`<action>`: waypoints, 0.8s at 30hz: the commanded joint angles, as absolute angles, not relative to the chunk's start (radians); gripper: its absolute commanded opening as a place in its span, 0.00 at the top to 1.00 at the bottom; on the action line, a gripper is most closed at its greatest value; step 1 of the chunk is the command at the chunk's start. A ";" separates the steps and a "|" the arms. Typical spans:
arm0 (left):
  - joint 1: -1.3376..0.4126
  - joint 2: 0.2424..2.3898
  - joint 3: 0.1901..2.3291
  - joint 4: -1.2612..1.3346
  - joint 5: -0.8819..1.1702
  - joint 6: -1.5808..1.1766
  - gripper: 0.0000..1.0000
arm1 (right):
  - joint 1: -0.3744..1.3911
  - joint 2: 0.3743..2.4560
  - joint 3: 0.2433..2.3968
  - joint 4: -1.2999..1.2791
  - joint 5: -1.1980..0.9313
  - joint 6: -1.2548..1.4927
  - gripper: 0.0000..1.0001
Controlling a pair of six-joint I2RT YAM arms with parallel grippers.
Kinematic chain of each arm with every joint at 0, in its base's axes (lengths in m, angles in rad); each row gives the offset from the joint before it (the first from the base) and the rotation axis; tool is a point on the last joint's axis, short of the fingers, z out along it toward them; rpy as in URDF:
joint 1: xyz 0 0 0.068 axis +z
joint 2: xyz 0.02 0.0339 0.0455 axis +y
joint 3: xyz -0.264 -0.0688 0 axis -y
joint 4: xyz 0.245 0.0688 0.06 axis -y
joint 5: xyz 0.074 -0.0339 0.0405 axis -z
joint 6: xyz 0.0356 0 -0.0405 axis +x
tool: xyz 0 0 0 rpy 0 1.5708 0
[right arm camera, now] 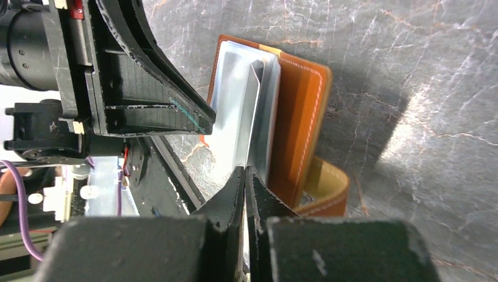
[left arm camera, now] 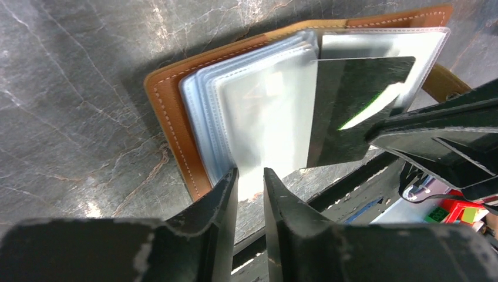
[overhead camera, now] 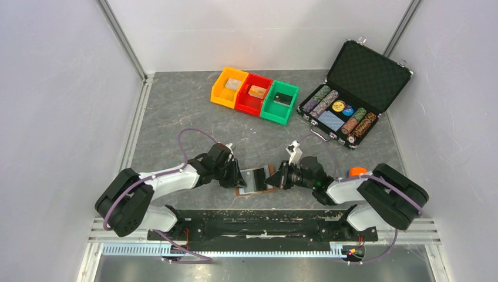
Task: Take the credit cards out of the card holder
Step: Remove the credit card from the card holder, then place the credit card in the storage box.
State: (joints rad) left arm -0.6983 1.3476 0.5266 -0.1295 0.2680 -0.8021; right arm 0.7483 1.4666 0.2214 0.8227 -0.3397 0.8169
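Note:
The brown leather card holder (overhead camera: 249, 176) lies spread open on the grey table between my two grippers, its clear sleeves (left arm camera: 258, 111) fanned out. A dark credit card (left arm camera: 352, 111) sticks partly out of a sleeve, and my right gripper (right arm camera: 245, 171) is shut on its edge. In the right wrist view the card (right arm camera: 255, 111) shows edge-on, standing up from the holder (right arm camera: 302, 117). My left gripper (left arm camera: 251, 173) is at the holder's other side. Its jaws stand a little apart, with the lower edge of a sleeve between the tips. The snap tab (right arm camera: 326, 188) curls beside the right fingers.
Orange (overhead camera: 228, 88), red (overhead camera: 253, 94) and green (overhead camera: 281, 101) bins stand in a row at the back. An open black chip case (overhead camera: 352, 94) sits at the back right. The arms' black mounting rail (overhead camera: 258, 220) runs just in front of the holder.

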 commanded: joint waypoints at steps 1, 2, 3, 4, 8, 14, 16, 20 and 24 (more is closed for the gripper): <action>-0.701 1.340 0.564 -0.192 0.248 -0.779 0.67 | 0.742 1.355 0.233 0.702 -0.297 0.732 1.00; -0.701 1.331 0.575 -0.196 0.252 -0.777 0.63 | 0.741 1.333 0.232 0.681 -0.286 0.730 1.00; -0.701 1.323 0.583 -0.198 0.263 -0.766 0.59 | 0.741 1.313 0.233 0.665 -0.278 0.732 1.00; -0.701 1.310 0.592 -0.197 0.270 -0.752 0.55 | 0.740 1.299 0.230 0.656 -0.272 0.741 1.00; -0.701 1.240 0.615 -0.203 0.248 -0.705 0.49 | 0.739 1.250 0.231 0.644 -0.280 0.791 1.00; -0.703 1.161 0.656 -0.222 0.228 -0.659 0.46 | 0.739 1.190 0.254 0.609 -0.280 0.818 1.00; -0.703 1.141 0.672 -0.236 0.227 -0.658 0.44 | 0.739 1.168 0.264 0.601 -0.278 0.781 1.00; -0.702 1.122 0.716 -0.295 0.197 -0.686 0.39 | 0.739 1.121 0.292 0.537 -0.240 0.675 1.00; -0.703 1.153 0.759 -0.341 0.198 -0.693 0.35 | 0.739 1.093 0.320 0.479 -0.206 0.617 1.00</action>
State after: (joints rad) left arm -0.6983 1.1412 0.6964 -0.2893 0.2142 -0.7128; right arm 0.7422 1.1275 0.2600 0.5255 -0.2539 0.7094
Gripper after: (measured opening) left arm 0.641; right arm 0.004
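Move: The right hand already pinches the black card by its right edge; the card's middle is about 3 cm to its left, 1 cm ahead and 1 cm lower. Beneath lies the open card holder, its middle some 4 cm left, 1 cm ahead and 3 cm below that hand. From the left hand, at the sleeves' near edge, the card holder's middle is about 5 cm right, 2 cm ahead and 2 cm down, and the clear sleeves' middle about 2 cm right, 2 cm ahead and 1 cm down. Keeping its shut pinch on the black card's edge, the right hand lifts it up off the card holder, about 5 cm, edging slightly right and tipping its fingers up a little. The left fingers spread and let go of the clear sleeves while that hand climbs away some 9 cm, drifting forward about 3 cm and tilting up some 15 degrees. ##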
